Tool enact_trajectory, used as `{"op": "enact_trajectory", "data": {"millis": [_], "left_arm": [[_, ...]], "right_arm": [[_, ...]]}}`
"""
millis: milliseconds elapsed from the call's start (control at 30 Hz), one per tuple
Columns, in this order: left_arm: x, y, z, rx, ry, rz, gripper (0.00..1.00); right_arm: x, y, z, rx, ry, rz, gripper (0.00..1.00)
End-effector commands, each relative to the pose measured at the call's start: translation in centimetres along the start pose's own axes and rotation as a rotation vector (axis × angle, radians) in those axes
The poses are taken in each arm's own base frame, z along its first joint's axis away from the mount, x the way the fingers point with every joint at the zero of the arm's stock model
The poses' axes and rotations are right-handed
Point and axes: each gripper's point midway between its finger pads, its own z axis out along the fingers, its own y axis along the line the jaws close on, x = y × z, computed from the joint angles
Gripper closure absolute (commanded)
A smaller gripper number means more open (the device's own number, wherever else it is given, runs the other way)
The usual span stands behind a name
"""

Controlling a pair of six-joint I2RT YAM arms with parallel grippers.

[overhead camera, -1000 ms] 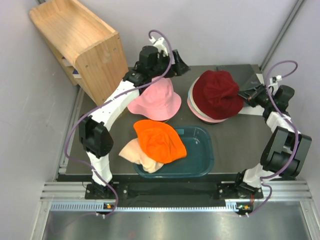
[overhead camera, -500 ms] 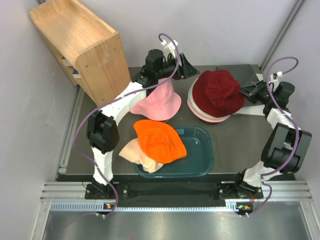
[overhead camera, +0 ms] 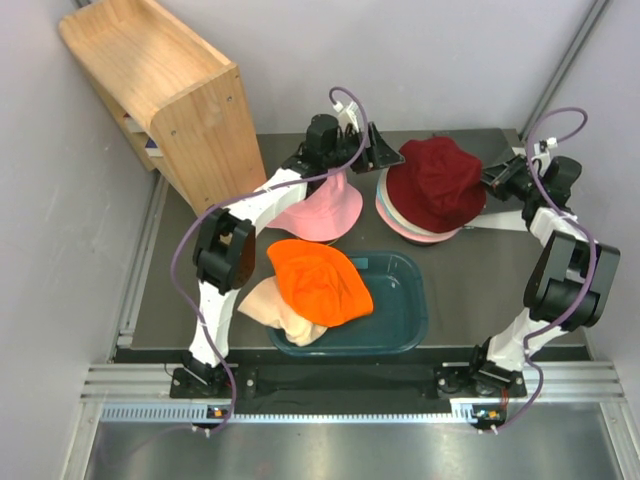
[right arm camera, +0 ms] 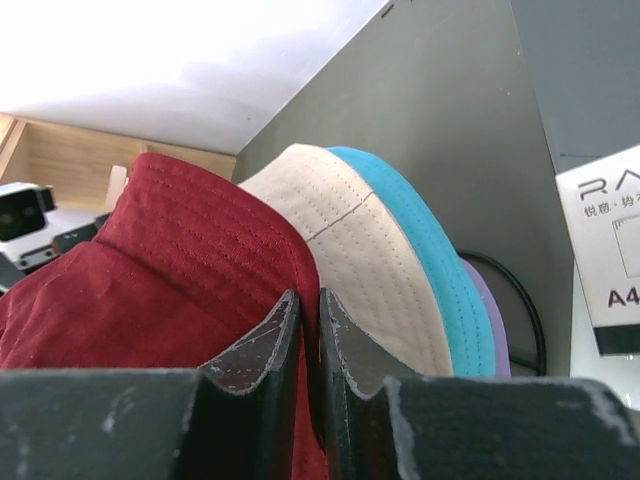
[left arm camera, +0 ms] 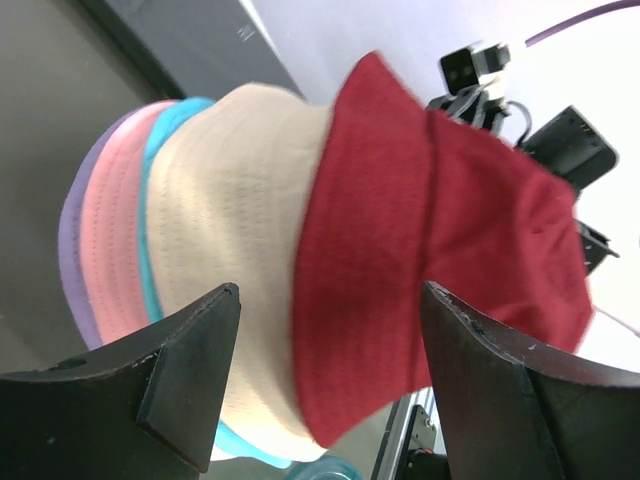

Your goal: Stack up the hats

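At the back right a pile of hats is topped by the maroon hat point(overhead camera: 435, 185) point(left arm camera: 440, 230) point(right arm camera: 170, 270). Under it lie a beige hat point(left arm camera: 240, 230) point(right arm camera: 350, 220), teal point(right arm camera: 440, 270), pink point(left arm camera: 110, 240) and lavender point(left arm camera: 70, 240) brims. My right gripper point(overhead camera: 497, 183) point(right arm camera: 310, 298) is shut on the maroon brim's right edge. On the pile's left side, my left gripper point(overhead camera: 383, 150) point(left arm camera: 330, 295) stands open and holds nothing. A pink hat point(overhead camera: 320, 212) lies under the left arm. An orange hat point(overhead camera: 318, 282) rests on a peach hat point(overhead camera: 272, 310).
A dark teal tub point(overhead camera: 405, 312) sits at the front middle, with the orange and peach hats hanging over its left rim. A wooden shelf point(overhead camera: 160, 90) stands at the back left. White printed paper point(right arm camera: 610, 260) and a black cable point(right arm camera: 520, 295) lie right of the pile.
My left arm has swung right, from over the pink hat to the pile's left side. The right gripper has drawn back slightly with the maroon brim, and its jaws have eased a little.
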Motion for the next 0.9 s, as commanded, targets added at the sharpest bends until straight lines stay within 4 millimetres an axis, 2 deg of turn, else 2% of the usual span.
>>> {"op": "enact_trajectory", "data": {"millis": [0,400,600,733,767,833,867], "left_arm": [[-2.6,-2.3,0.2,0.078,-0.066,0.056,0.23],[-3.3,-2.8,0.9,0.134,-0.110,0.030,0.32],[-3.0,-2.2,1.8,0.153,-0.086,-0.005,0.36],[-3.0,-2.1,1.9,0.157,-0.092,-0.007,0.51],[-3.1,-2.1,2.0,0.155,-0.096,-0.006,0.63],[-3.0,-1.8,2.1,0.150,-0.095,-0.019,0.77],[-2.9,-1.7,2.1,0.146,-0.093,-0.027,0.93]], "right_arm": [[-1.5,1.5,1.1,-0.034,-0.027,-0.071,0.87],[-0.8,1.6,2.6,-0.043,0.007,-0.060,0.87],[-0.6,1.7,2.9,-0.046,0.018,-0.060,0.88],[-0.5,1.8,3.0,-0.048,0.020,-0.062,0.87],[-0.4,1.9,3.0,-0.048,0.022,-0.061,0.87],[-0.5,2.0,3.0,-0.049,0.021,-0.065,0.87],[-0.4,2.0,3.0,-0.050,0.022,-0.065,0.87]]}}
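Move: The dark red hat's middle lies about 8 cm to the left hand's right, 5 cm back and some 4 cm below. The beige hat, topping the stack beneath, is about 6 cm right, 8 cm back and 8 cm below; the pink hat stands some 18 cm left, 10 cm back and 10 cm below. The right hand holds the dark red hat's right brim, its middle about 9 cm left, level fore-and-aft and roughly 2 cm above. Left hand eases 2 cm forward-right, closing on the red brim; right keeps its pinch, drifting 2 cm forward-left. ##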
